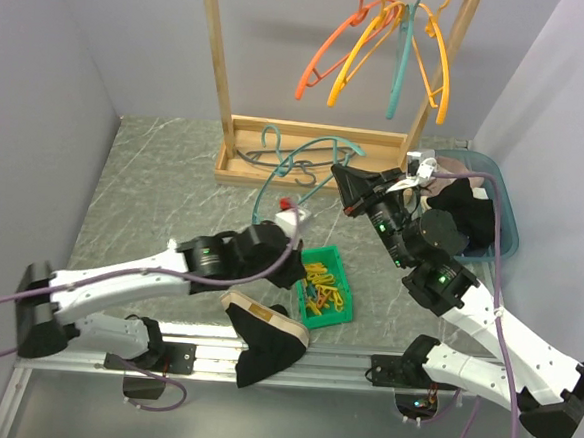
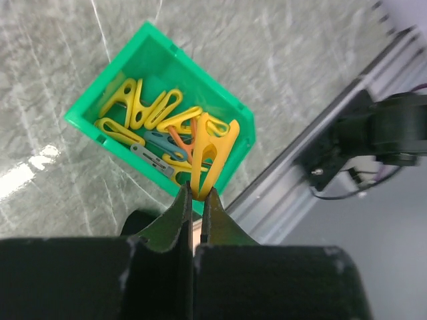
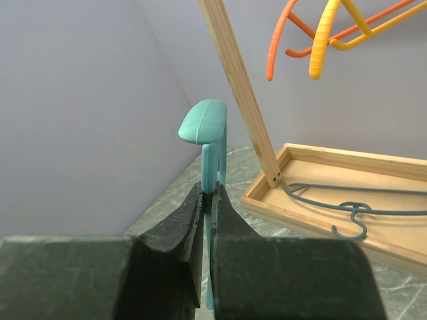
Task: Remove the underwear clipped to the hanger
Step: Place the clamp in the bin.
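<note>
My left gripper (image 2: 197,193) is shut on a yellow clothes peg (image 2: 212,150) and holds it just above the green bin (image 2: 87,110) of pegs. A black piece of underwear (image 1: 263,345) with a pale waistband lies at the table's front edge, beside the left arm. My right gripper (image 3: 209,190) is shut on the thin bar of a teal hanger (image 3: 203,123), lifted near the wooden rack's base. In the top view that hanger (image 1: 275,173) curves between the two grippers with no cloth visible on it. More black and white-grey underwear (image 1: 464,201) fills the blue basket.
The wooden rack (image 1: 211,63) stands at the back with orange, yellow and teal hangers (image 1: 384,45) on its bar. A grey-blue hanger (image 3: 347,207) lies in its base tray. The blue basket (image 1: 508,209) sits at the right wall. A metal rail (image 1: 352,369) runs along the front.
</note>
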Robot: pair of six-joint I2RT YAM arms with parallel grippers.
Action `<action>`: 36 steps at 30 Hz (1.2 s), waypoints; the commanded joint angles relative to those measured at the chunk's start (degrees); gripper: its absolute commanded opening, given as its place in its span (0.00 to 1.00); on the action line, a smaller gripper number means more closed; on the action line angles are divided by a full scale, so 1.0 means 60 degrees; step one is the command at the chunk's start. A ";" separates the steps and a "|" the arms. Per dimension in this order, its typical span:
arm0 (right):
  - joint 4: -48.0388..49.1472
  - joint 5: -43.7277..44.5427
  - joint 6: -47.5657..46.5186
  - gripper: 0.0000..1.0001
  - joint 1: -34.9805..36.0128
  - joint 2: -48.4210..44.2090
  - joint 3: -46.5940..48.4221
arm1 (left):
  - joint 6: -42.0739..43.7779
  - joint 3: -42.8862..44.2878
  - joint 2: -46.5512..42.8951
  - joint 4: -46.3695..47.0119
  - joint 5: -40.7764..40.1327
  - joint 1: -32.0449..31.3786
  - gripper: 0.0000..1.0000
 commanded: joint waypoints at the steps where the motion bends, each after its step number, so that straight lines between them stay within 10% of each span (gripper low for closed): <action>1: 0.0333 -0.0036 0.0046 0.00 0.0029 -0.0001 0.0309 | 0.0221 0.0820 0.1041 0.0386 -0.0317 -0.0194 0.01; 9: 0.0348 -0.0359 0.0163 0.00 0.0043 0.0014 0.0163 | 0.0031 0.1217 0.2275 0.0428 -0.0992 -0.0194 0.09; 16: 0.0391 -0.0608 0.0192 0.00 0.0043 -0.0045 0.0060 | -0.0204 0.0808 0.2307 0.0794 -0.1856 -0.0194 0.99; 23: 0.0435 -0.0871 0.0397 0.00 0.0043 -0.0074 -0.0101 | -0.0364 0.0251 0.0960 0.0810 -0.2676 -0.0180 0.99; 36: 0.3905 -0.3788 0.0017 0.00 0.0102 0.0042 -0.1887 | -0.3206 -0.1230 -0.5968 -0.0801 -0.4816 -0.0180 0.99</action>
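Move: The bin of clamps lies roughly 5 cm ahead of the left gripper, 6 cm to its right and some 18 cm below; a yellow clamp is already in the shut fingers. Nearby, the black underwear lies about 9 cm back and 4 cm to the left, some 20 cm down. From the right gripper, which still holds the teal hanger, the bin is around 5 cm back, 3 cm to the right and 39 cm below. Bring the left gripper about 6 cm down towards the bin, easing forward and right, and open it wide above the clamps to let go of the yellow one. Then lift it some 18 cm and swing left, rolling its left side down, fingers still wide. Keep the hanger pinched in the right gripper, drawing it back and left about 4 cm each late on while turning counter-clockwise. ##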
